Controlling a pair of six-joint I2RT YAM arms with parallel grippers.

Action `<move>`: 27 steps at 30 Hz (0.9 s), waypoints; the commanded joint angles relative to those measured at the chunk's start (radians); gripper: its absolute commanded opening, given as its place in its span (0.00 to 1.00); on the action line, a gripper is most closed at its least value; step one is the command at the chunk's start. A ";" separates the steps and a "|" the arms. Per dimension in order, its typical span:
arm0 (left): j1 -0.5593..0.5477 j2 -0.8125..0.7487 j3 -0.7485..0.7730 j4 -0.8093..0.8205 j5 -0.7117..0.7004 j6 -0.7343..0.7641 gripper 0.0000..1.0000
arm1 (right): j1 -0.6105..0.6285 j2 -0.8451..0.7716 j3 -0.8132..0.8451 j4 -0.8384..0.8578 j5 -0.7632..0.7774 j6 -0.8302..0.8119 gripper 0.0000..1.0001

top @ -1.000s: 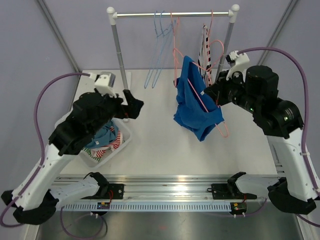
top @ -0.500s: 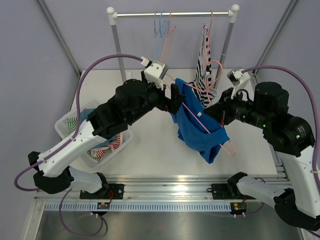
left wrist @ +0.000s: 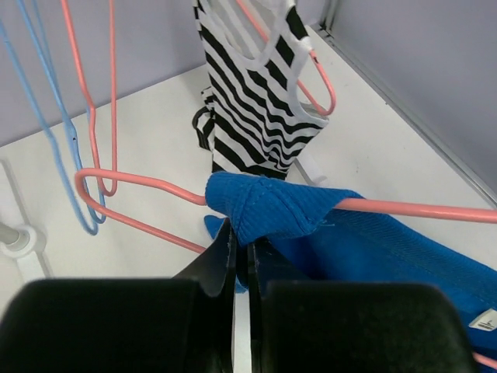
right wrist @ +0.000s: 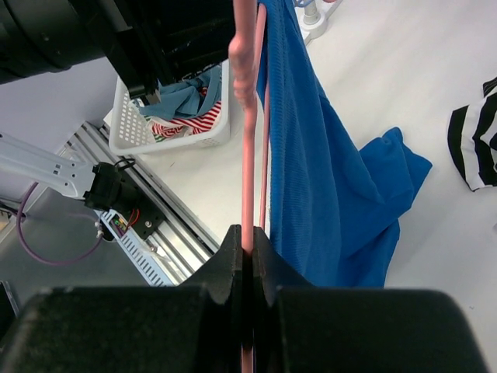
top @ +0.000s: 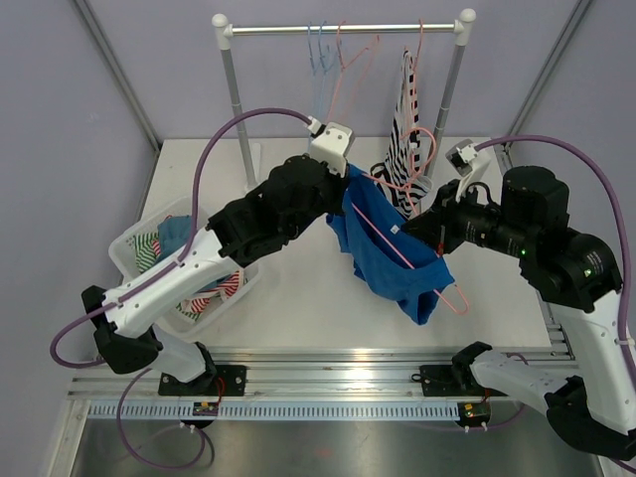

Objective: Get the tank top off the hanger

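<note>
A blue tank top [top: 383, 253] hangs on a pink wire hanger [top: 452, 293] held tilted above the middle of the table. My left gripper [top: 343, 194] is at the garment's upper left end. In the left wrist view it [left wrist: 242, 245] is shut on the blue strap [left wrist: 268, 206], which is folded over the hanger wire [left wrist: 140, 185]. My right gripper [top: 427, 224] is on the tank top's right side. In the right wrist view it [right wrist: 250, 241] is shut on the pink wire [right wrist: 246, 116], with the blue cloth [right wrist: 326, 179] draped beside it.
A clothes rack's rail [top: 338, 28] crosses the back with bare blue hangers [top: 318, 60] and a black-and-white striped top [top: 405, 119] on another pink hanger. A white basket [top: 134, 248] of clothes sits at the left, under my left arm.
My left arm swung from over the basket to the tank top, and its jaws went from open to shut on the strap. The right arm drew the hanger slightly forward.
</note>
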 commanded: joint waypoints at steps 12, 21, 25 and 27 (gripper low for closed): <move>0.269 -0.308 -0.239 -0.062 -0.181 -0.206 0.00 | 0.004 -0.030 -0.171 0.179 -0.284 -0.024 0.00; 0.429 -0.407 -0.304 -0.165 -0.103 -0.296 0.00 | 0.004 -0.106 -0.234 0.280 -0.335 -0.065 0.00; 0.446 -0.436 -0.334 -0.162 -0.040 -0.301 0.00 | 0.004 -0.159 -0.291 0.428 -0.250 -0.026 0.00; 0.445 -0.470 -0.367 -0.112 0.078 -0.289 0.00 | 0.004 -0.201 -0.399 0.691 -0.234 0.084 0.00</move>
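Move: The laundry basket lies about 36 cm to the left of the left hand, nearly level with it fore and aft, and some 35 cm below. The held pink hanger has its middle about 12 cm right and 8 cm back. On the rack, the striped tank top hangs some 20 cm ahead, 14 cm right and 12 cm lower; the empty blue hangers 20 cm ahead, 3 cm left and 10 cm higher. From the right hand, the basket is roughly 49 cm left, 12 cm ahead and 37 cm below. The blue tank top's strap, still pinched in the left fingers, is drawn quickly some 20 cm left, away from the right hand and towards the basket side, dipping slightly late as the wrist turns about 30 degrees counter-clockwise. The right hand keeps its grip on the pink hanger, follows a few centimetres left and slightly back, sinks and then rises again, and turns roughly 15 degrees counter-clockwise. ##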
